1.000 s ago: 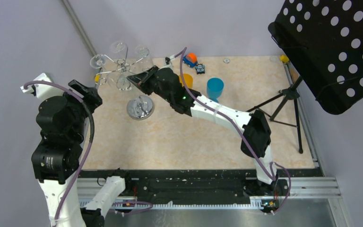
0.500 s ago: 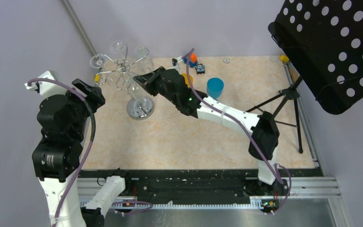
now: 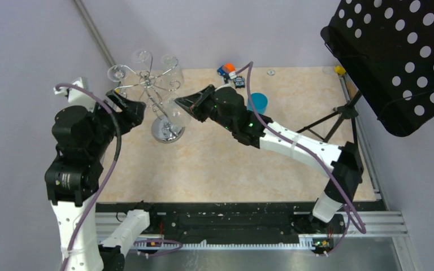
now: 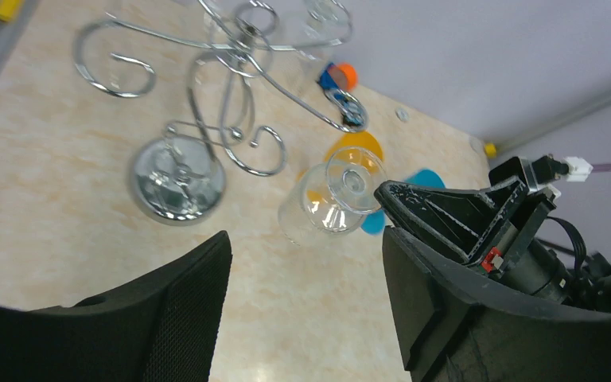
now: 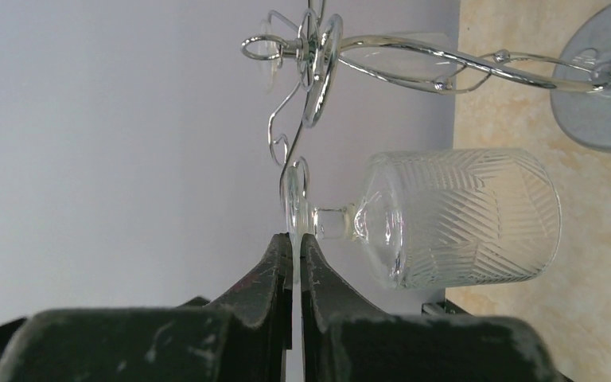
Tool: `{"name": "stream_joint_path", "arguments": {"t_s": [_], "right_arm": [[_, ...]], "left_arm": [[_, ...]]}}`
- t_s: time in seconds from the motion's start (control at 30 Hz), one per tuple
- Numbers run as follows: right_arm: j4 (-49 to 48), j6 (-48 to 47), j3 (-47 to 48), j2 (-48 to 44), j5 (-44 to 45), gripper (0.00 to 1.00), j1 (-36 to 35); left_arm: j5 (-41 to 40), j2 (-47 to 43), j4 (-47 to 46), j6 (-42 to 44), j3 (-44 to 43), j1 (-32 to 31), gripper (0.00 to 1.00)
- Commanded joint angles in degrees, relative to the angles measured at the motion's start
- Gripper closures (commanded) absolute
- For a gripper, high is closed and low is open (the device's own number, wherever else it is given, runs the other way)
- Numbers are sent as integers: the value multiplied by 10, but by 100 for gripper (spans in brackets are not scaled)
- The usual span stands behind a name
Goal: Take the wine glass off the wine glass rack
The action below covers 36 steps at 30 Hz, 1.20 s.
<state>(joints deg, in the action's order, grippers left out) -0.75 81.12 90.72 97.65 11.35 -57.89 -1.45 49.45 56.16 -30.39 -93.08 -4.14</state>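
Note:
The chrome wine glass rack (image 3: 150,90) stands at the back left on its round mirrored base (image 3: 167,129). Three other glasses still hang from its curled arms. My right gripper (image 5: 296,240) is shut on the thin foot of a clear ribbed wine glass (image 5: 461,219). The glass is upside down, its bowl toward the table. In the left wrist view the wine glass (image 4: 328,199) hangs just right of the nearest hook, apart from it. My left gripper (image 4: 306,263) is open and empty, over bare table near the base (image 4: 177,177).
An orange cup (image 4: 356,146) and a blue cup (image 3: 258,102) stand behind the held glass. A small toy car (image 3: 226,69) lies at the back edge. A black perforated music stand (image 3: 398,56) on a tripod (image 3: 343,119) fills the right side.
My right gripper has pulled the glass rightward and toward the near side, away from the rack's hooks. My left arm has swung in toward the rack and its jaws opened slightly.

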Motion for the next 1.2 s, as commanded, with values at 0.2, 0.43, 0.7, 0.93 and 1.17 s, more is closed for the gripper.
{"name": "stream_joint_path", "arguments": {"t_s": [0.2,0.43,0.7,0.93,1.17], "right_arm": [[-80,-10,-140,-205,-7,100,24],[-91,-13,-204,-278,15,100,39],[-140,-7,-181,-299,25,100,64],[-190,-5,-128,-294,19,100,68],[-221,23,-96,-277,-13,100,68]], "left_arm": [[349,38,-198,-120,123,3,26],[439,34,-357,-242,203,2,26],[387,-2,-479,-419,298,-6,26],[350,-14,-642,-594,351,-22,26],[349,38,-702,-648,339,-49,26]]}}
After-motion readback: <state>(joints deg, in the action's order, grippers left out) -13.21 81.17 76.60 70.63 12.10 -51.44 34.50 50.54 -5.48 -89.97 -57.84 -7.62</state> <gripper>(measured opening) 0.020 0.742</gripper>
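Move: The clear wine glass, already off the rack, hangs foot-up from the right gripper, its middle about 2 cm ahead, 2 left and 7 below that hand; from the left hand it is some 9 cm ahead, 10 right and 14 down. The rack's hub lies 8 cm ahead, 10 left of the right hand at its height, and 15 ahead, 2 right, 7 below the left. The yellow glass stands 13 ahead, 14 right, 22 below the right hand. Keep the right fingers shut on the clear glass's foot and carry it right, away from the rack, about 15 cm, climbing as much, mostly late, tilting the hand. Swing the open left gripper some 14 cm right and slightly forward towards the bowl, dipping then rising, while it yaws clockwise and rolls its left side down nearly 60 degrees. ##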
